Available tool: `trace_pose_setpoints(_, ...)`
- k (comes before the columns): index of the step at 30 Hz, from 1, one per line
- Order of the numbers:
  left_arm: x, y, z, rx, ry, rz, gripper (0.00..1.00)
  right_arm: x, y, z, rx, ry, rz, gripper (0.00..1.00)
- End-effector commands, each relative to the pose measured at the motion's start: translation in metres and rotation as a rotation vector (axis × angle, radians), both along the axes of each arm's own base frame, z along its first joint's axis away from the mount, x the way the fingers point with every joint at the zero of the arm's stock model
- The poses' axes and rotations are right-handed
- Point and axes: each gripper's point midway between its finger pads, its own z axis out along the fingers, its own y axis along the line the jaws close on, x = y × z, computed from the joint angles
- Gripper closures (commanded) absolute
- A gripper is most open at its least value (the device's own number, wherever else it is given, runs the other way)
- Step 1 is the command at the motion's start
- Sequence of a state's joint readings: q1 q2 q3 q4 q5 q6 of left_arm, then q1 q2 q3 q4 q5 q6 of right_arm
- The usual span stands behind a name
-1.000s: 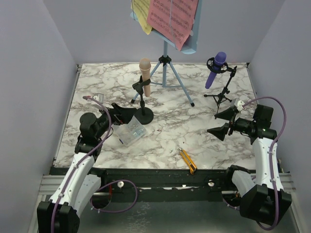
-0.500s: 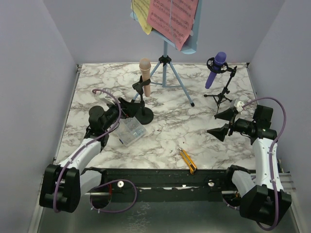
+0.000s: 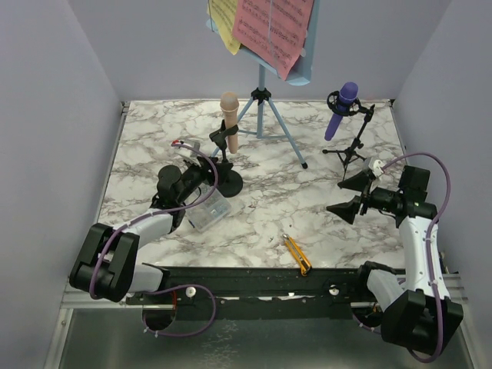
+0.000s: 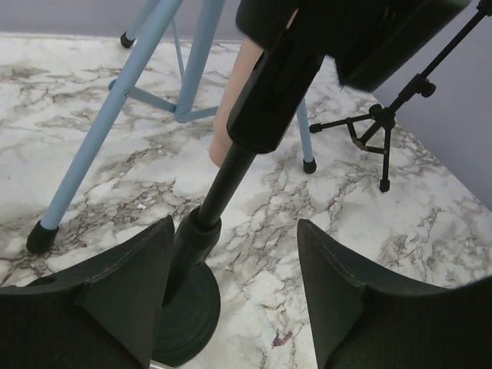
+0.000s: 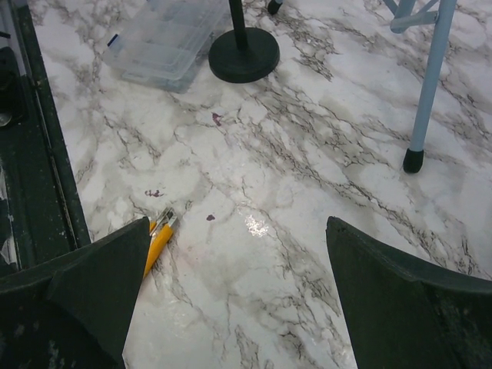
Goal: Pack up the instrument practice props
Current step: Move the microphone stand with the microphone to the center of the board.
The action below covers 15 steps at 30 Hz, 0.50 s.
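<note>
The beige microphone (image 3: 229,114) stands clipped in a black mic mount (image 3: 227,181) with a round base. My left gripper (image 3: 208,172) is low at that mount, open. In the left wrist view the mount's pole (image 4: 219,192) rises between the fingers (image 4: 115,296), close against the left one, with a wide gap to the right one. The purple microphone (image 3: 343,106) sits in a black tripod mount (image 3: 350,154) at the back right. The light-blue music rack (image 3: 260,108) holds a pink page (image 3: 273,27) and a yellow page (image 3: 224,21). My right gripper (image 3: 347,195) hangs open over bare marble (image 5: 254,254).
A clear plastic box (image 3: 207,209) lies just in front of the round-base mount, under my left wrist. A yellow-and-black utility knife (image 3: 297,254) lies near the table's front edge. Grey walls close in the table on three sides. The rack's blue legs (image 4: 115,115) spread behind the beige microphone.
My left arm has swung right and forward to the beige microphone's mount, and its jaws have narrowed a little around the pole. The right arm has not moved.
</note>
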<state>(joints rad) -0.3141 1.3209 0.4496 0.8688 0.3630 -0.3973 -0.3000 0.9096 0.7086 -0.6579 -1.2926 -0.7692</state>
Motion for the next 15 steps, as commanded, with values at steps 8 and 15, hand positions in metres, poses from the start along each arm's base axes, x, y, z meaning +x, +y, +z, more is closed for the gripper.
trace_pose_setpoints(8,0.028,-0.002,0.038,0.048,-0.209,0.026,0.58,-0.002,0.005,0.001,-0.014,-0.008,0.023,0.00)
trace_pose_setpoints(15,0.034,-0.002,0.047,0.001,-0.258,0.047,0.74,0.000,0.004,-0.002,-0.019,0.001,0.018,0.00)
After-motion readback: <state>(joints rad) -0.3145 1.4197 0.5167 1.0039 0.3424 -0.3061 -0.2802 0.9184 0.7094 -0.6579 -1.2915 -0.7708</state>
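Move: From the left hand, the upright pole of the microphone stand is about 4 cm ahead and 1 cm to the right, the stand's middle roughly 2 cm higher than the fingers. Its beige microphone hangs some 8 cm ahead, 3 cm right and 8 cm up. The plastic box lies about 6 cm back, 7 cm left and 13 cm below; the music stand's nearest foot is 13 cm ahead, 5 cm left, equally low. From the right hand, the microphone stand is about 36 cm left and 11 cm ahead. Forward and upward, the left hand eases its open fingers onto the microphone stand's pole, going about 3 cm ahead and 2 cm up, with the rise coming early. The wrist tips the fingers up by some 10 degrees while they close from wide to about a third open, one on each side of the pole just below the black fitting under the clip, seeming to pinch it by the end. ##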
